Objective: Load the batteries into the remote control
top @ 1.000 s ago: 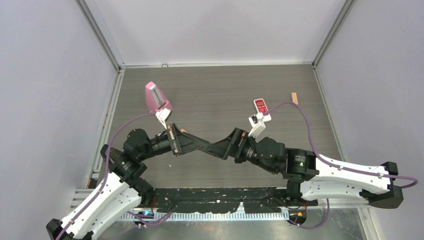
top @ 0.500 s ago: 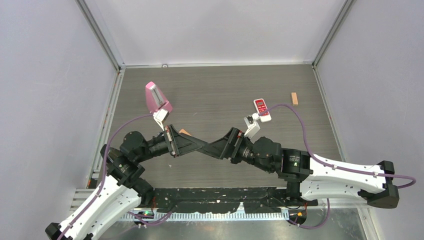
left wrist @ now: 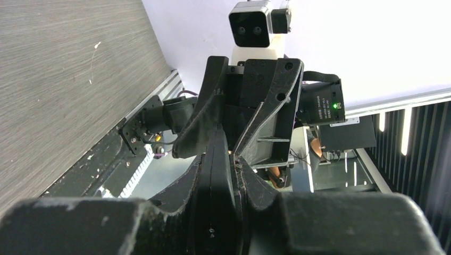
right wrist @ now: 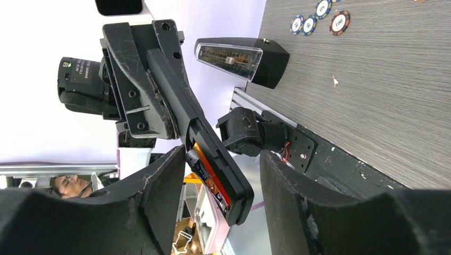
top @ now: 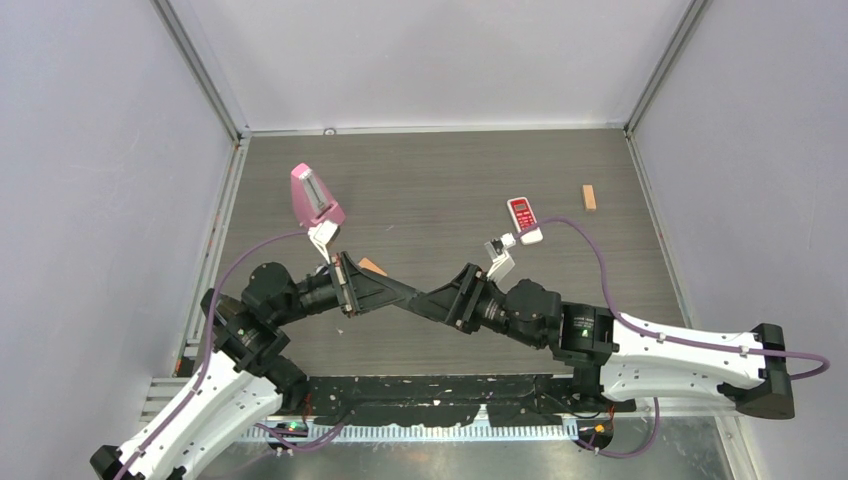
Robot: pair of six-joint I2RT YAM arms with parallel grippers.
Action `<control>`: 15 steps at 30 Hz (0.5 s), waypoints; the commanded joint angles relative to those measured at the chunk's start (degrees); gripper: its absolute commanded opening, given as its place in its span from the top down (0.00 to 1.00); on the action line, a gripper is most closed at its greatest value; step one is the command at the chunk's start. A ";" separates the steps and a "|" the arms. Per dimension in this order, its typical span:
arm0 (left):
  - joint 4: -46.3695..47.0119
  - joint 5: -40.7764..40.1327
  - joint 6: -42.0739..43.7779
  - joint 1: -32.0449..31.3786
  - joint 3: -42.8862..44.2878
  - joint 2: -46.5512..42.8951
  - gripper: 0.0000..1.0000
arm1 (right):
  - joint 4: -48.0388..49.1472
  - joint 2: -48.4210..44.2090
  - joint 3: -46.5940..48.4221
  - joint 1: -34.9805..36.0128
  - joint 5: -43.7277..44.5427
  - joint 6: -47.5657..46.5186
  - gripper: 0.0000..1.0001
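In the left wrist view my left gripper (left wrist: 217, 169) is shut on the black remote control (left wrist: 215, 159), seen edge-on. In the right wrist view the remote control (right wrist: 202, 143) slants down between my right gripper's (right wrist: 218, 199) fingers. Its compartment faces left and holds an orange-red battery (right wrist: 210, 178). The left fingertip (right wrist: 170, 175) touches that battery's dark end. The right fingertip (right wrist: 276, 180) stands apart from the remote, so the jaws are open. From above, the left gripper (top: 408, 293) and right gripper (top: 424, 299) meet mid-table, hiding the remote.
A small red-and-white remote (top: 522, 215) and a tan block (top: 589, 197) lie at the back right. A pink wedge-shaped case (top: 312, 195) stands at the back left, with an orange-tan piece (top: 372, 265) near it. Poker chips (right wrist: 319, 16) lie on the table.
My right wrist has shifted left and a little nearer, bringing its gripper closer over the remote's end. The left arm has stayed almost still.
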 commanded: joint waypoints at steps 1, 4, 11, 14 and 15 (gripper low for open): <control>2.77 0.39 -0.72 0.16 2.22 -1.02 1.00 | 1.73 -1.62 -1.36 -0.23 0.10 0.30 0.44; 2.83 0.30 -1.41 0.22 2.33 -1.18 1.00 | 2.72 -1.88 -1.80 -0.23 -0.29 -0.27 0.50; 3.78 -0.34 -4.30 0.15 2.26 -1.78 1.00 | 3.74 -2.75 -2.48 -0.22 -0.52 -1.62 0.61; 3.86 -0.64 -5.20 0.18 2.22 -2.01 1.00 | 3.75 -3.13 -2.99 -0.27 -0.32 -1.76 0.67; 3.94 -0.69 -5.33 0.18 2.24 -2.01 1.00 | 3.75 -3.20 -3.03 -0.29 -0.33 -1.83 0.68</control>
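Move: My left hand still holds the black remote edge-on. Its open battery bay, with the orange batteries, lies about 1 cm to the left of my right hand and level with it, between its parted fingers. From my left hand the bay is some 5 cm to the right and 1 cm ahead. From my right hand, down on the table, the wooden block lies roughly 23 cm ahead and 10 cm left, and the white remote about 35 cm ahead and 19 cm right. I close my right fingers from a bit over half open to about a third around the black remote, one finger coming in on the battery side, the other along its back. Meanwhile that hand rises a little over 1 cm and rolls some 5 degrees, its left side lifting. My left hand keeps its grip on the remote, almost in place. ##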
